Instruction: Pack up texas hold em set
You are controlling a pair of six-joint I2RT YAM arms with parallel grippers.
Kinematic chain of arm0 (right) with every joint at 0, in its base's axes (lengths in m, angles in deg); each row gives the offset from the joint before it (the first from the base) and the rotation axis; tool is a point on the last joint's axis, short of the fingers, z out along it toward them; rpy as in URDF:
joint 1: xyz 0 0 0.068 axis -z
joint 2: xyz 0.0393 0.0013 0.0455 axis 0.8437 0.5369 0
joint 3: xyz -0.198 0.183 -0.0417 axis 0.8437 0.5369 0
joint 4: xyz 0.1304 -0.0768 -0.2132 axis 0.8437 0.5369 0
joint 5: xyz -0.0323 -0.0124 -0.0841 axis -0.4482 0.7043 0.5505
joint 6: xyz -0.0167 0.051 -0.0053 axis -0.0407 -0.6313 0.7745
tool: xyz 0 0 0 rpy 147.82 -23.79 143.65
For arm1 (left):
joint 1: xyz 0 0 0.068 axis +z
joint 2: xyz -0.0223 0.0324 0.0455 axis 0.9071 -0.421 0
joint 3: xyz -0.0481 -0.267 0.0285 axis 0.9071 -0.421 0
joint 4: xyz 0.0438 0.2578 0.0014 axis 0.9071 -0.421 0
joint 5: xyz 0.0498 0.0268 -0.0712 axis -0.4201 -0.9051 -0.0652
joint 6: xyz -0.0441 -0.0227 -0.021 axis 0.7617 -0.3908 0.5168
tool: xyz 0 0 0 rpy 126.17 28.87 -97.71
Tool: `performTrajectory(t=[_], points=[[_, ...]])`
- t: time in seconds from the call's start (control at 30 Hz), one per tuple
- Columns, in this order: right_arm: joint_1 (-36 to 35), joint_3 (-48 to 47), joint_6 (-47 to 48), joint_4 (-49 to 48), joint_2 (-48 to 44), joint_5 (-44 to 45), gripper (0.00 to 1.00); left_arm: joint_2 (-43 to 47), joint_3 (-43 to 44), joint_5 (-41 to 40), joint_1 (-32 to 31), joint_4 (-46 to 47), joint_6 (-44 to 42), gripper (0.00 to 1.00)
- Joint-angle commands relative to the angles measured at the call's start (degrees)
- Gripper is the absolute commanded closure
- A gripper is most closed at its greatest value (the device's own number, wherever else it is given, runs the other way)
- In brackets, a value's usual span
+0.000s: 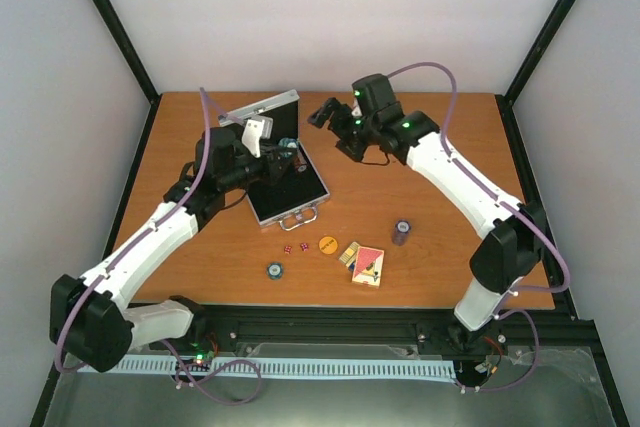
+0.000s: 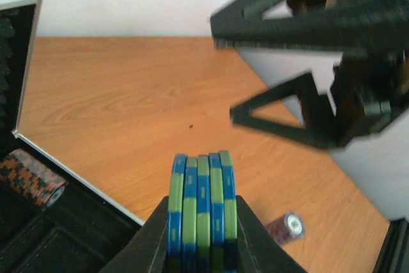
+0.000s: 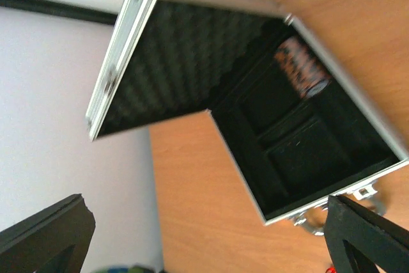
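Note:
The silver case (image 1: 290, 197) lies open left of centre, its lid (image 1: 262, 107) raised. One orange-and-black chip stack (image 3: 300, 67) sits in its black lining (image 2: 32, 177). My left gripper (image 2: 201, 222) is shut on a stack of blue-and-green chips (image 2: 201, 190), held on edge above the open case (image 2: 70, 165). My right gripper (image 3: 204, 241) hangs open and empty beside the case, fingers (image 3: 48, 234) wide apart. On the table in front lie a purple chip stack (image 1: 402, 232), an orange button (image 1: 327, 244), red dice (image 1: 293, 248), a blue chip (image 1: 274, 270) and card decks (image 1: 368, 265).
The right arm's gripper (image 2: 307, 113) hovers close in front of the left wrist camera. The case handle (image 1: 300, 218) points toward the arms. White walls and black frame posts (image 1: 110, 17) enclose the table.

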Motion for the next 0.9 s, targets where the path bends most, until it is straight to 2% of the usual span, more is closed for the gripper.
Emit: performTrajectory(t=[0.0,0.23,0.47,0.7,0.87], points=[[3.55,0.78,6.09,2.53,-2.98,3.88,0.00,0.70,5.34,4.98,0.64,-11.33,-9.52,0.99],[6.71,0.78,16.08,9.36,-5.06,7.51,0.00,-6.23,13.07,7.87,0.69,-26.49,-18.97,0.99],[7.41,5.13,22.15,11.56,-8.77,13.00,0.00,-16.67,21.58,2.67,0.65,-39.91,-28.76,0.99],[10.22,10.23,23.73,10.58,-11.86,12.83,0.00,-29.00,30.09,2.20,0.65,-43.88,-34.12,0.99],[11.97,13.11,24.53,9.98,-13.15,11.16,0.00,-38.57,38.28,-1.31,0.57,-47.60,-36.92,0.99]])
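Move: My left hand already holds the blue-green chip roll high over the open case. The case's middle is about 7 cm ahead, 2 cm left and 25 cm below; the orange chip roll lying inside is some 15 cm ahead and 3 cm right, and the case handle 3 cm back and 3 cm right. From my empty right hand, the case's middle is about 3 cm ahead, 14 cm left and 25 cm below; the standing purple roll is 13 cm back and 18 cm right. Keeping the blue-green roll pinched, I ease my left hand back a touch, then sink it about 13 cm towards the open case, drifting some 3 cm forward, while the wrist tips the fingers from nearly level to steeply down. My right hand, still wide open, clears out to the right by about 14 cm, sinking a little as its fingers tilt more downward and less to the left. ##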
